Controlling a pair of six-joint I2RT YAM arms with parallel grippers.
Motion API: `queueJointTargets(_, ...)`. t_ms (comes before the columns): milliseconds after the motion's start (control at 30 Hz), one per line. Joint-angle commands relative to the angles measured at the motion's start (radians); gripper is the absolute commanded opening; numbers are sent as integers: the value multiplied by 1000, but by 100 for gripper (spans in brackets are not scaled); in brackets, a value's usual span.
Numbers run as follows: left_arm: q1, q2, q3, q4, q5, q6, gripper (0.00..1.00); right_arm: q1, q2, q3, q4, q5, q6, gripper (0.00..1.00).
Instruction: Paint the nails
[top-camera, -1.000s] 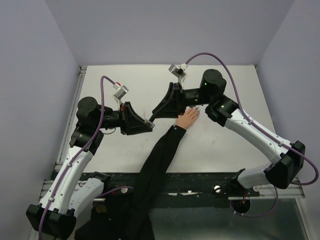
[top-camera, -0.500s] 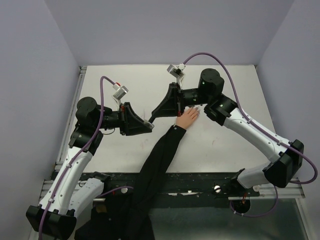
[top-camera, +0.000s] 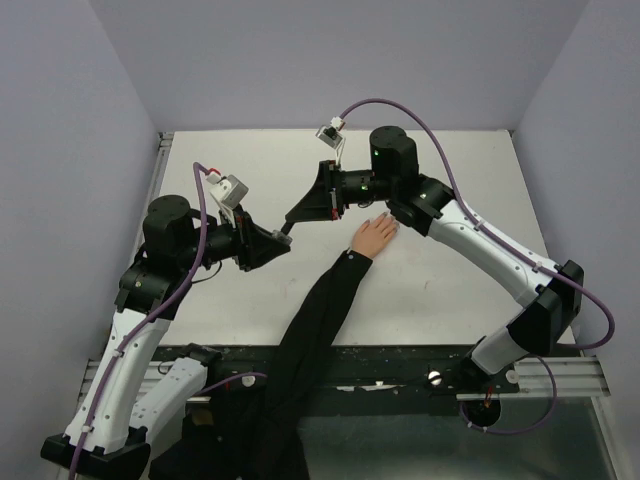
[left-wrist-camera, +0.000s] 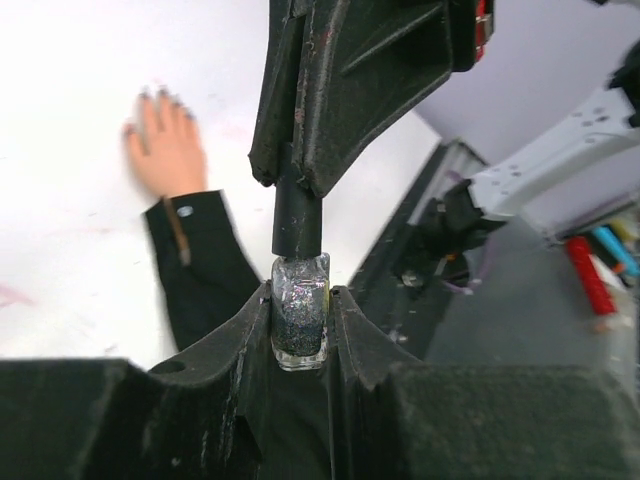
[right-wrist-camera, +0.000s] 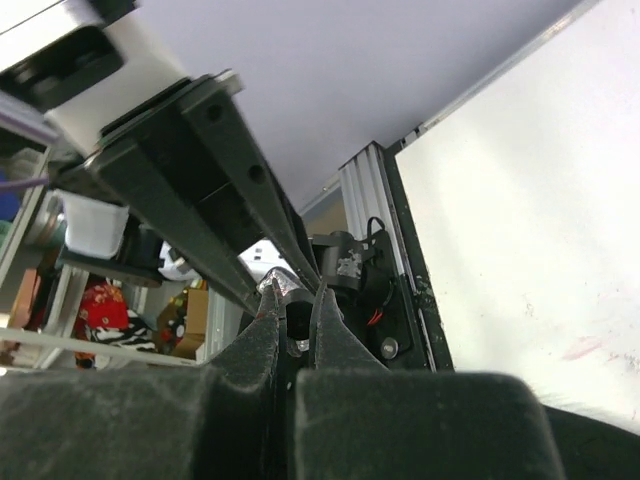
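My left gripper (left-wrist-camera: 300, 295) is shut on a small glass bottle (left-wrist-camera: 300, 325) of dark glittery polish, held upright between its fingers. From above, my right gripper (left-wrist-camera: 292, 182) is shut on the bottle's black cap (left-wrist-camera: 297, 225). In the right wrist view the cap (right-wrist-camera: 298, 320) sits between the right gripper (right-wrist-camera: 297, 296) jaws. From the top, both grippers (top-camera: 285, 236) meet left of the pale fake hand (top-camera: 375, 235), which lies flat in a long black sleeve (top-camera: 315, 320). Its greyish-purple nails (left-wrist-camera: 160, 97) point away from the sleeve.
The sleeve runs off the table's near edge over a black rail (top-camera: 400, 365). White table surface (top-camera: 450, 290) lies right of the hand. Lilac walls (top-camera: 340, 60) close in the back and sides. Purple cables (top-camera: 440, 140) loop over the right arm.
The right gripper has stayed shut on the cap. Both grippers have shifted left and slightly back together, away from the hand, and the left gripper has tilted up.
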Motion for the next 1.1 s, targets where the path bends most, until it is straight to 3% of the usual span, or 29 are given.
queueJointTargets(0, -55, -36, 62, -118, -377, 218, 0, 20, 67, 14, -142, 86, 68, 1)
queueJointTargets(167, -237, -26, 76, -158, -742, 345, 0, 21, 129, 11, -150, 130, 140, 1)
queueJointTargets(467, -511, 59, 41, -97, -1191, 519, 0, 21, 195, -103, 28, 140, 404, 1)
queueJointTargets(800, -683, 176, -18, -8, -1454, 706, 0, 21, 247, -201, 230, 146, 686, 1)
queueJointTargets(1067, -762, 208, -76, 35, -1502, 798, 0, 21, 273, -256, 380, 100, 880, 1)
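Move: The left hand already holds the polish bottle, and the black cap on its neck, pinched by the right fingers, is about 3 cm above, 2 ahead and 1 right. From the right hand the bottle is some 3 cm back, 2 left and 3 below. The mannequin hand lies about 15 cm ahead, 24 right and 32 below the left hand; its sleeve cuff is 7 cm nearer and 7 cm left of it. Still gripping bottle and cap, both hands sink about 12 cm, drift forward-left and turn, left some 75 degrees. ##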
